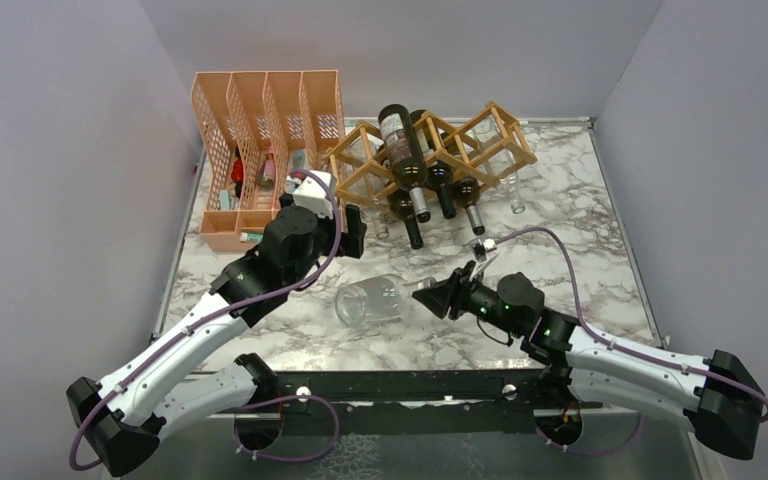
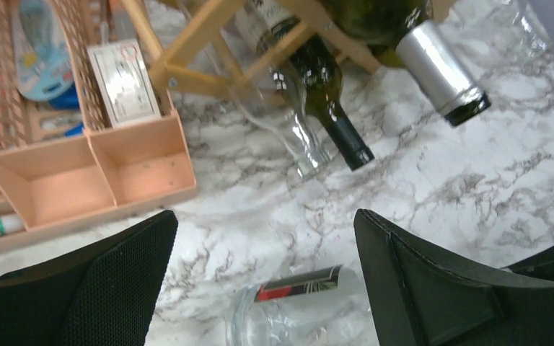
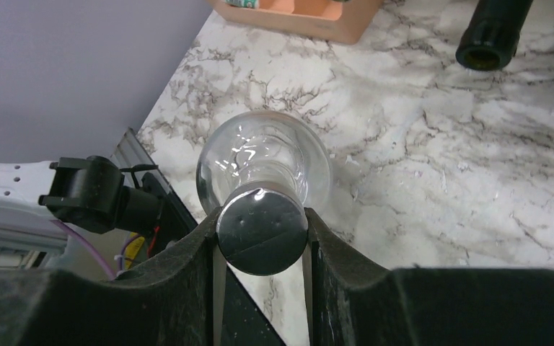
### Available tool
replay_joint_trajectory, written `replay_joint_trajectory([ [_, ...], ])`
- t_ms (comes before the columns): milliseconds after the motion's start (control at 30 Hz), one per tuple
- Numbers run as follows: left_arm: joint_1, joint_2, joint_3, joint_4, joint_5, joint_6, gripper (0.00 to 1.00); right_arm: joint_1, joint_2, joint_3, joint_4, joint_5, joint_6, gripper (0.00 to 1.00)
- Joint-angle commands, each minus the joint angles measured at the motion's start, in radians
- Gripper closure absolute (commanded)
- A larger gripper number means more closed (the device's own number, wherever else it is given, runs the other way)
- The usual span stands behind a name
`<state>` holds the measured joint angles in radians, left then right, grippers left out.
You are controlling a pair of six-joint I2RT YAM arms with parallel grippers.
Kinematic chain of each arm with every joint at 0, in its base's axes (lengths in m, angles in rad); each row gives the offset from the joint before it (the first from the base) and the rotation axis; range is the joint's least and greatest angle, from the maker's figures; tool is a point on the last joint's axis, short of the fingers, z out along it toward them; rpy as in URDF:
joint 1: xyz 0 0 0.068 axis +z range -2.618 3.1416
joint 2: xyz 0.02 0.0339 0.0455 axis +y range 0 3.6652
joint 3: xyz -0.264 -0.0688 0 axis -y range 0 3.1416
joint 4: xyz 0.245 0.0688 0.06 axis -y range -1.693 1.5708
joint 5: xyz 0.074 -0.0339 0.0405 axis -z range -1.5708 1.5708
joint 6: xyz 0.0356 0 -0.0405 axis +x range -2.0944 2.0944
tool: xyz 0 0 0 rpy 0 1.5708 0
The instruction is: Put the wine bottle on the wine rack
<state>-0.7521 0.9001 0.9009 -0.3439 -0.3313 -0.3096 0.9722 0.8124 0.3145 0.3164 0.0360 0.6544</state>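
A clear glass wine bottle (image 1: 370, 300) is held on its side above the marble table, its base toward the left arm. My right gripper (image 1: 440, 293) is shut on its capped neck; in the right wrist view the dark cap (image 3: 262, 231) sits squeezed between both fingers (image 3: 187, 288), with the bottle's body (image 3: 263, 162) beyond. My left gripper (image 1: 352, 232) hovers open just behind the bottle; its view shows the bottle's base and label (image 2: 288, 310) low between the wide-apart fingers. The wooden wine rack (image 1: 430, 150) stands at the back, its slats (image 2: 187, 50) close ahead of the left gripper.
Several dark bottles (image 1: 405, 150) lie in the rack, necks pointing forward (image 2: 335, 119); clear glass bottles rest there too. An orange perforated file organiser (image 1: 260, 150) with small items stands at the back left (image 2: 79, 173). Walls close in on three sides.
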Motion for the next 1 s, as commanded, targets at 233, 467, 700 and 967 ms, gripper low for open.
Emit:
replay_joint_trajectory([
  [233, 0.003, -0.020, -0.145, -0.165, 0.150, -0.321, 0.01, 0.011, 0.030, -0.078, -0.119, -0.036, 0.181, 0.99],
  [467, 0.004, 0.014, -0.202, -0.198, 0.080, -0.409, 0.01, 0.010, 0.113, -0.085, -0.062, -0.014, 0.263, 0.99],
  [700, 0.010, 0.119, -0.209, -0.177, 0.037, -0.405, 0.01, 0.011, 0.185, -0.070, -0.044, -0.019, 0.302, 0.99],
  [967, 0.020, 0.188, -0.231, -0.145, 0.036, -0.387, 0.01, 0.011, 0.229, -0.058, -0.056, -0.060, 0.292, 0.99],
])
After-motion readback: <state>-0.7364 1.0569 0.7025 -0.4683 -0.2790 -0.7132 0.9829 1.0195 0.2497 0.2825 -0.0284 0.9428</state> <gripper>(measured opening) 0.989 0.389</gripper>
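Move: The clear glass bottle hangs by its capped neck from the right hand; its body lies about 11 cm to that hand's left, level with it fore and aft, and some 6 cm lower. From the open left hand the body is roughly 16 cm below, 7 cm back and 4 cm to the right. The orange basket's front tray is about 16 cm to the left hand's left, 8 cm ahead and 22 cm down, and the wine rack about 20 cm ahead, 17 cm right and 14 cm lower. The left hand drops some 15 cm towards the glass bottle's body, first easing back about 5 cm and then coming slightly forward again, tipping its fingers nearly 30 degrees further down and turning some 10 degrees counter-clockwise, the fingers staying wide open above the bottle's base end. Meanwhile the right hand keeps its pinch on the capped neck and lowers it about 9 cm while drawing back nearly 3 cm and tipping down, bringing the bottle down towards the table beneath the left hand. ##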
